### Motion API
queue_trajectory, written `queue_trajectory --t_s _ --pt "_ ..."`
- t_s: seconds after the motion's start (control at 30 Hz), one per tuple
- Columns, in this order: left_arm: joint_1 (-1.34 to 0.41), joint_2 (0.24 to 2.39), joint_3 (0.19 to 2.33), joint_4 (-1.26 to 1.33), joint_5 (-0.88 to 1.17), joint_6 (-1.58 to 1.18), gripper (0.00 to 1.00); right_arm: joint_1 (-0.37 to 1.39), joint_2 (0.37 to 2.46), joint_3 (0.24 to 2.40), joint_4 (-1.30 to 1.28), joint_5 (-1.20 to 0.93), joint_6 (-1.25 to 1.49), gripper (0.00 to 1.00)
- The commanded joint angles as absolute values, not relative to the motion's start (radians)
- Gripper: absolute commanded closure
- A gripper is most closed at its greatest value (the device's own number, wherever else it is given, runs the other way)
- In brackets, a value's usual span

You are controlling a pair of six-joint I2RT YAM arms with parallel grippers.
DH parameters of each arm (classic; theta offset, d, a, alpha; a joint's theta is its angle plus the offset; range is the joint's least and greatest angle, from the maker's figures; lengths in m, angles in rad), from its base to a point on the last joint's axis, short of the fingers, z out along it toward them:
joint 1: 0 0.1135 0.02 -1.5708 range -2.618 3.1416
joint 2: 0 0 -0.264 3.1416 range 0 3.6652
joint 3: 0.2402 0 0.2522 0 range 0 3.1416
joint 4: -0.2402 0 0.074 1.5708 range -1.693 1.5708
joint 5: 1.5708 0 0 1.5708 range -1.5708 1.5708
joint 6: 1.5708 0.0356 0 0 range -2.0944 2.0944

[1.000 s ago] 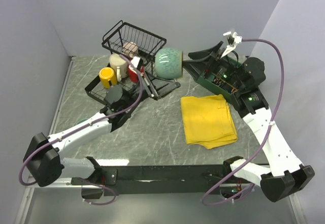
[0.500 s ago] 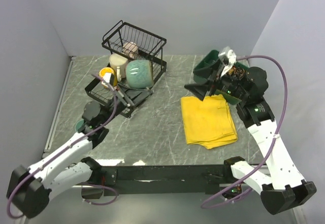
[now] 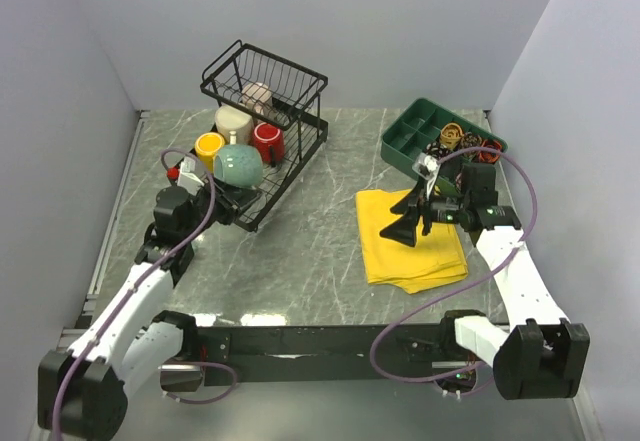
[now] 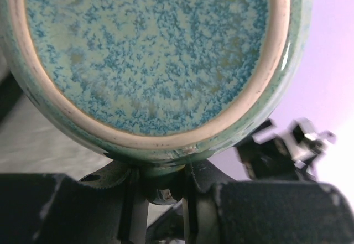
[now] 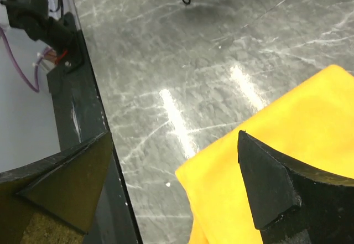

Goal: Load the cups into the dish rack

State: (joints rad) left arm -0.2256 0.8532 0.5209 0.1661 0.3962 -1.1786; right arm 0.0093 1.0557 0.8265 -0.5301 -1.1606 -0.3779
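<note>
The teal cup (image 3: 238, 166) hangs on its side over the front of the dish rack's (image 3: 285, 62) lower tier, and my left gripper (image 3: 226, 197) is shut on it from the near side. In the left wrist view its speckled base (image 4: 149, 50) fills the frame above the closed gripper (image 4: 160, 176). I cannot tell whether it rests on the wire. Behind it stand a yellow cup (image 3: 209, 146), a cream cup (image 3: 234, 121) and a red cup (image 3: 267, 142). A beige cup (image 3: 258, 94) lies in the upper basket. My right gripper (image 3: 406, 219) (image 5: 172, 144) is open and empty above a yellow cloth (image 3: 410, 239) (image 5: 287, 139).
A green compartmented tray (image 3: 408, 137) with small items sits at the back right. The black mounting rail (image 3: 320, 339) (image 5: 83, 105) runs along the near table edge. Grey walls close in the left, back and right sides.
My left arm drew back to the left, carrying the teal cup from beside the rack to its lower tier's front. My right gripper came down from the green tray to over the cloth, opening wider.
</note>
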Motion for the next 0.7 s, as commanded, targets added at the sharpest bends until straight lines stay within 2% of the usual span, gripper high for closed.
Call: queue_trajectory --t_s 0.0,0.23,0.67 --pt "-0.172 0.932 0.604 0.259 0.448 -1.028 0.99 -0.052 1.043 0.839 -0.587 -1.230 -0.557 0.00" --pt "-0.143 1.170 0.678 0.330 0.445 -0.991 0.99 -0.153 1.019 0.855 -0.634 -1.287 -0.582 0.00" --pt "-0.152 1.408 0.882 0.132 0.279 -0.854 0.99 -0.209 1.006 0.856 -0.646 -1.327 -0.578 0.00"
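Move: The left hand holds the teal cup by its handle; the free spot for it on the rack's lower shelf lies about 15 cm ahead, 4 cm left and 14 cm below. From the hand, the red mug is some 20 cm ahead, 3 cm right, and the yellow mug about 19 cm ahead, 11 cm left, both roughly 15 cm lower. From the empty right hand, that free spot is about 20 cm ahead, 40 cm left and 12 cm down. Down first, then mostly forward, the left hand carries the teal cup by its handle towards the free spot before the red and yellow mugs, sinking about 10 cm and reaching some 9 cm, with a slight leftward drift. The wrist tips down and rolls left side up, each by roughly 15 degrees; the fingers keep their hold. The right hand, wide open over the yellow cloth, shifts about 4 cm right. ##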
